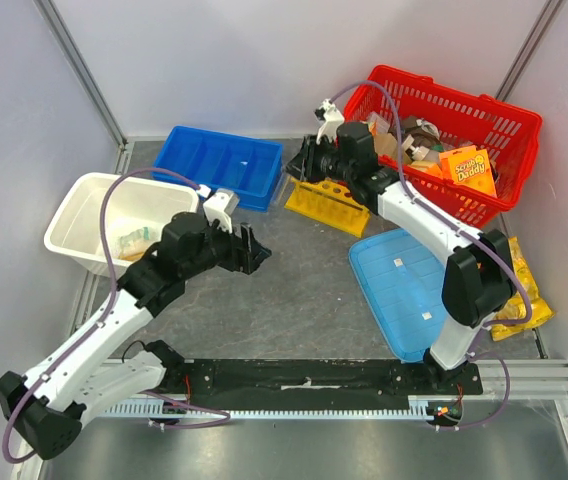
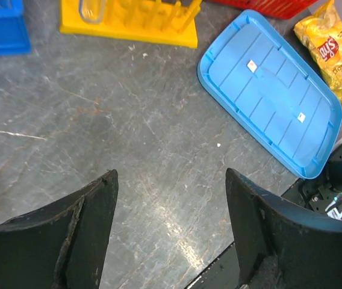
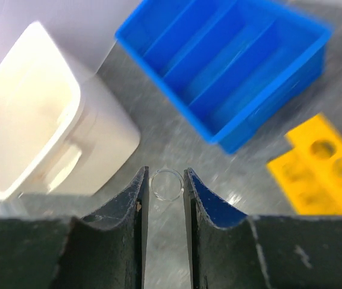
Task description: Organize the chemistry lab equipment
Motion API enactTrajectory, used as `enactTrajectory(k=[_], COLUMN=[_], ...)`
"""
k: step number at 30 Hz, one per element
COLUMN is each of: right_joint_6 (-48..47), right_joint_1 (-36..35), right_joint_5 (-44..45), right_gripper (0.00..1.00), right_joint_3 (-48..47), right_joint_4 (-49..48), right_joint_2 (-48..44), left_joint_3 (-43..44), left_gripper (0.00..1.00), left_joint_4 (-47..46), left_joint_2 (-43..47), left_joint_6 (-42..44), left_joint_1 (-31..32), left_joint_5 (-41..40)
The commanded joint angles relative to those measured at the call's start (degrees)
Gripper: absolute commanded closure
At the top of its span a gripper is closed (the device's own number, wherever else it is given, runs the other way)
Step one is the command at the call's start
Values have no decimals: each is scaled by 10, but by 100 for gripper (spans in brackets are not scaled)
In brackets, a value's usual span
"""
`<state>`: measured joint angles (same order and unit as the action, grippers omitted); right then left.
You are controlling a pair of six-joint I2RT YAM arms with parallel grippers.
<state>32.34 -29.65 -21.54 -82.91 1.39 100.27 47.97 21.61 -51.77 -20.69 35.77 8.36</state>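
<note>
The yellow test-tube rack [image 1: 326,204] lies on the table between the blue divided tray and the red basket; its holes also show in the right wrist view [image 3: 323,171] and its side in the left wrist view [image 2: 129,23]. My right gripper [image 3: 165,173] is shut on a thin clear tube [image 3: 166,185], seen end-on between its fingers, and hangs just above the rack's left end [image 1: 299,160]. My left gripper [image 2: 171,174] stands open over bare table with nothing between its fingers [image 1: 257,250]. A small clear bag [image 1: 132,240] lies in the white bin.
A white bin [image 1: 74,215] stands at the left, with a blue divided tray [image 1: 219,165] behind it. At the back right is a red basket [image 1: 504,120] of packs. A blue lid [image 1: 404,285] and a yellow chip bag [image 1: 520,292] lie at the right.
</note>
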Motion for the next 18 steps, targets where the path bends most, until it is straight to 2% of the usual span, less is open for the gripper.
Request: enactTrajectory(k=[1, 9, 18], right_joint_6=[-107, -213, -286], right_joint_1=[-1, -1, -1], right_joint_5=[134, 263, 280], right_gripper=[68, 68, 67], right_joint_3=[-72, -134, -134], right_joint_4=[-3, -35, -78], right_joint_2=[20, 70, 106], left_joint_3=[25, -16, -14], left_gripper=[22, 22, 22], left_joint_4=[50, 45, 37], left_joint_2=[38, 101, 105], left_joint_6=[66, 88, 94], left_joint_1=[1, 1, 1], left_joint_5=[-41, -73, -70])
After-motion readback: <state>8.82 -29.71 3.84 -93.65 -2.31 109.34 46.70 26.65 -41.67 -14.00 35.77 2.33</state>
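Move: Hanging from the right hand's closed fingers, the test tube is bound for the yellow rack, whose middle is about 5 cm ahead of that hand, 10 cm to its right and 20 cm below. The blue compartment tray lies some 13 cm ahead, 19 cm left and 21 cm below; the red basket's middle is about 12 cm ahead, 32 cm right and 16 cm below. From the empty left hand, the rack is roughly 21 cm ahead, 15 cm right and 18 cm below. Carrying the clear test tube forward about 10 cm and some 4 cm to the right, the right hand swings in over the far left end of the yellow rack. It arcs up slightly, then sinks back, while the wrist turns some 35 degrees, bringing the fingers clockwise to point more forward; they keep their grip. The left hand, open and empty, draws about 4 cm left and slightly up, away from the rack. ##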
